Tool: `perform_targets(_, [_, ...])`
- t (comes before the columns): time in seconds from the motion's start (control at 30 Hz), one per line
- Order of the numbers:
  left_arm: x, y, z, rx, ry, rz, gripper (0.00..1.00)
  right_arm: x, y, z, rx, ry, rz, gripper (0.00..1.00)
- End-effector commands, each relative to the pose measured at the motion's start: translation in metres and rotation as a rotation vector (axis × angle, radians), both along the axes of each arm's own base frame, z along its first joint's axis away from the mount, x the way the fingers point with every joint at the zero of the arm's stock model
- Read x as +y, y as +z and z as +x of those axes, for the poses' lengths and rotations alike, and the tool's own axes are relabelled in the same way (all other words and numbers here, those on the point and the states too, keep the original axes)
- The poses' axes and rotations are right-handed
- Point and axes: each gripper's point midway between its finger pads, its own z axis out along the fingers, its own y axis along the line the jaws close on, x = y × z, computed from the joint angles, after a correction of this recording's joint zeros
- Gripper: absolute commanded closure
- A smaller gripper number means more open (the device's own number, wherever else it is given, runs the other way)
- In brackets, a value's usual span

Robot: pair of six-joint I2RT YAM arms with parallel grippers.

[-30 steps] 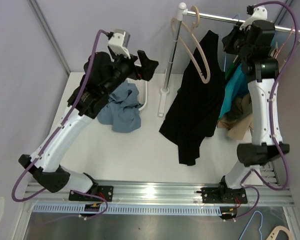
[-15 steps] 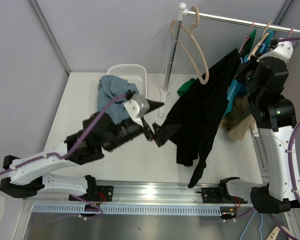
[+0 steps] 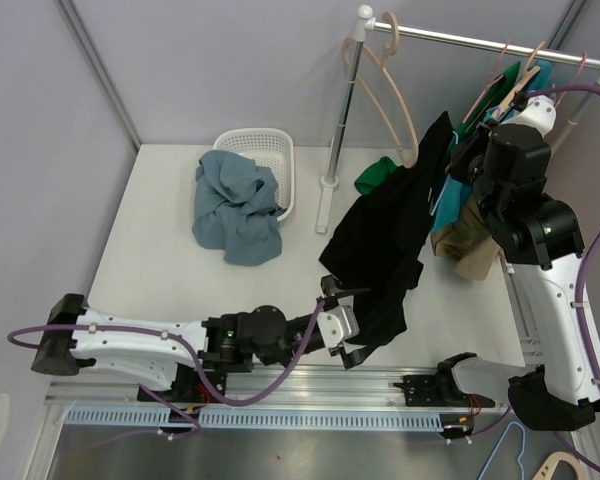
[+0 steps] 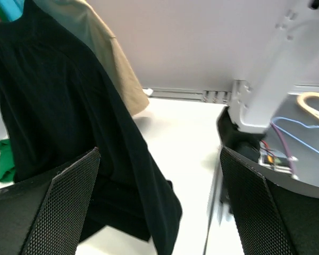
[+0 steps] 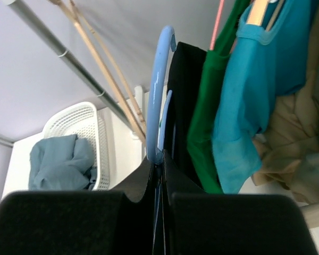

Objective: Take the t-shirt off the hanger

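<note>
The black t-shirt (image 3: 380, 250) hangs on a light blue hanger (image 5: 158, 95), held off the rail. My right gripper (image 5: 162, 162) is shut on the hanger's neck just below the hook; in the top view it (image 3: 460, 162) is at the shirt's collar. My left gripper (image 3: 352, 322) is open, low over the table's near edge, at the shirt's bottom hem. In the left wrist view the black t-shirt (image 4: 69, 106) hangs between and beyond the open mesh fingers (image 4: 69, 196), not touching them; the left gripper (image 4: 159, 212) holds nothing.
A clothes rail (image 3: 460, 38) carries one bare beige hanger (image 3: 395, 80) and teal, green and beige garments (image 3: 470, 215). A white basket (image 3: 272, 140) with a grey-blue cloth (image 3: 235, 205) stands at the back left. The rail's post (image 3: 338, 130) stands mid-table.
My left arm has swung from the basket down to the near edge, its open gripper now at the shirt's hem. The right arm has shifted the hanger and shirt toward the near edge.
</note>
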Motion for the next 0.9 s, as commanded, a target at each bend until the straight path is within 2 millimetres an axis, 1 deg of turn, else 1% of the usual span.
perform_targets(0.0, [-0.013,0.026,0.019,-0.049,0.106,-0.103,0.01,0.011,0.039,-0.014,-0.106,0.054,0.081,1.0])
perform_targets(0.03, [-0.018,0.028,0.021,-0.058,0.117,-0.103,0.01,0.014,0.039,-0.015,-0.103,0.068,0.084,1.0])
perform_targets(0.07, [-0.022,0.026,0.024,-0.067,0.132,-0.09,0.01,0.017,0.04,-0.015,-0.104,0.078,0.09,1.0])
perform_targets(0.1, [-0.027,0.029,0.028,-0.074,0.146,-0.084,0.0,0.02,0.041,-0.016,-0.103,0.092,0.095,1.0])
perform_targets(0.13, [-0.037,0.023,0.035,-0.076,0.151,-0.058,0.0,0.023,0.042,-0.017,-0.107,0.106,0.098,1.0])
perform_targets(0.2, [-0.047,0.018,0.042,-0.048,0.154,-0.033,0.0,0.027,0.042,-0.019,-0.107,0.123,0.107,1.0])
perform_targets(0.23, [-0.05,0.019,0.055,-0.035,0.171,-0.031,0.0,0.029,0.043,-0.019,-0.109,0.132,0.109,1.0])
perform_targets(0.27, [-0.06,0.006,0.055,-0.007,0.133,-0.009,0.0,0.031,0.044,-0.02,-0.11,0.14,0.111,1.0])
perform_targets(0.3, [-0.062,0.005,0.06,0.011,0.132,-0.008,0.01,0.032,0.044,-0.02,-0.111,0.145,0.112,1.0])
perform_targets(0.33, [-0.062,0.004,0.074,0.032,0.156,-0.008,0.05,0.034,0.045,-0.02,-0.112,0.152,0.113,1.0])
perform_targets(0.37, [-0.066,0.002,0.076,0.07,0.14,-0.011,0.13,0.034,0.045,-0.02,-0.113,0.154,0.112,1.0])
perform_targets(0.4, [-0.066,0.0,0.08,0.086,0.138,-0.006,0.44,0.034,0.046,-0.02,-0.115,0.155,0.11,1.0])
perform_targets(0.43, [-0.065,-0.001,0.086,0.094,0.143,0.007,0.62,0.034,0.046,-0.02,-0.115,0.155,0.108,1.0])
perform_targets(0.5, [-0.069,-0.002,0.082,0.099,0.113,0.025,0.99,0.034,0.044,-0.018,-0.111,0.152,0.103,1.0])
perform_targets(0.57, [-0.069,-0.011,0.073,0.113,0.07,0.061,0.99,0.034,0.043,-0.017,-0.107,0.148,0.096,1.0])
perform_targets(0.6, [-0.068,-0.007,0.063,0.112,0.029,0.059,0.99,0.036,0.042,-0.013,-0.103,0.15,0.093,1.0])
perform_targets(0.63, [-0.068,-0.012,0.049,0.108,0.004,0.069,0.99,0.037,0.041,-0.011,-0.103,0.154,0.088,1.0])
perform_targets(0.67, [-0.065,-0.016,0.041,0.097,-0.005,0.071,0.99,0.038,0.04,-0.008,-0.1,0.156,0.077,1.0])
perform_targets(0.7, [-0.063,-0.014,0.03,0.09,-0.022,0.063,0.99,0.038,0.039,-0.006,-0.1,0.154,0.07,1.0])
perform_targets(0.73, [-0.06,-0.014,0.008,0.086,-0.056,0.057,0.99,0.039,0.038,0.0,-0.098,0.147,0.063,1.0])
perform_targets(0.77, [-0.058,-0.02,-0.004,0.09,-0.077,0.065,0.99,0.04,0.036,0.003,-0.095,0.144,0.05,1.0])
perform_targets(0.8, [-0.058,-0.017,-0.018,0.095,-0.107,0.051,0.99,0.039,0.036,0.006,-0.095,0.138,0.044,1.0])
perform_targets(0.83, [-0.055,-0.022,-0.044,0.102,-0.162,0.056,0.99,0.039,0.039,0.008,-0.102,0.135,0.041,1.0])
perform_targets(0.87, [-0.054,-0.032,-0.059,0.136,-0.191,0.061,0.99,0.041,0.036,0.012,-0.095,0.134,0.028,1.0])
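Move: The left hand, empty and wide open, points to the robot's right; the lower part of the black t-shirt hangs about 9 cm ahead of it, 6 cm to its right and a couple of centimetres lower. The blue hanger is roughly 24 cm ahead, 16 cm right and 8 cm up. From the right hand, still gripping that hanger, the same cloth is some 20 cm back, 14 cm left and 18 cm below; the wooden hanger is about 12 cm ahead, 13 cm left, roughly level. The left hand sweeps forward about 9 cm and to the right about 6 cm, sinking slightly, shuts its fingers on the lower part of the black t-shirt, then pulls straight back about as far, dipping a little more and keeping its pinch. Meanwhile the right hand keeps its grip on the blue hanger and carries it about 4 cm left, turning a little counter-clockwise. ##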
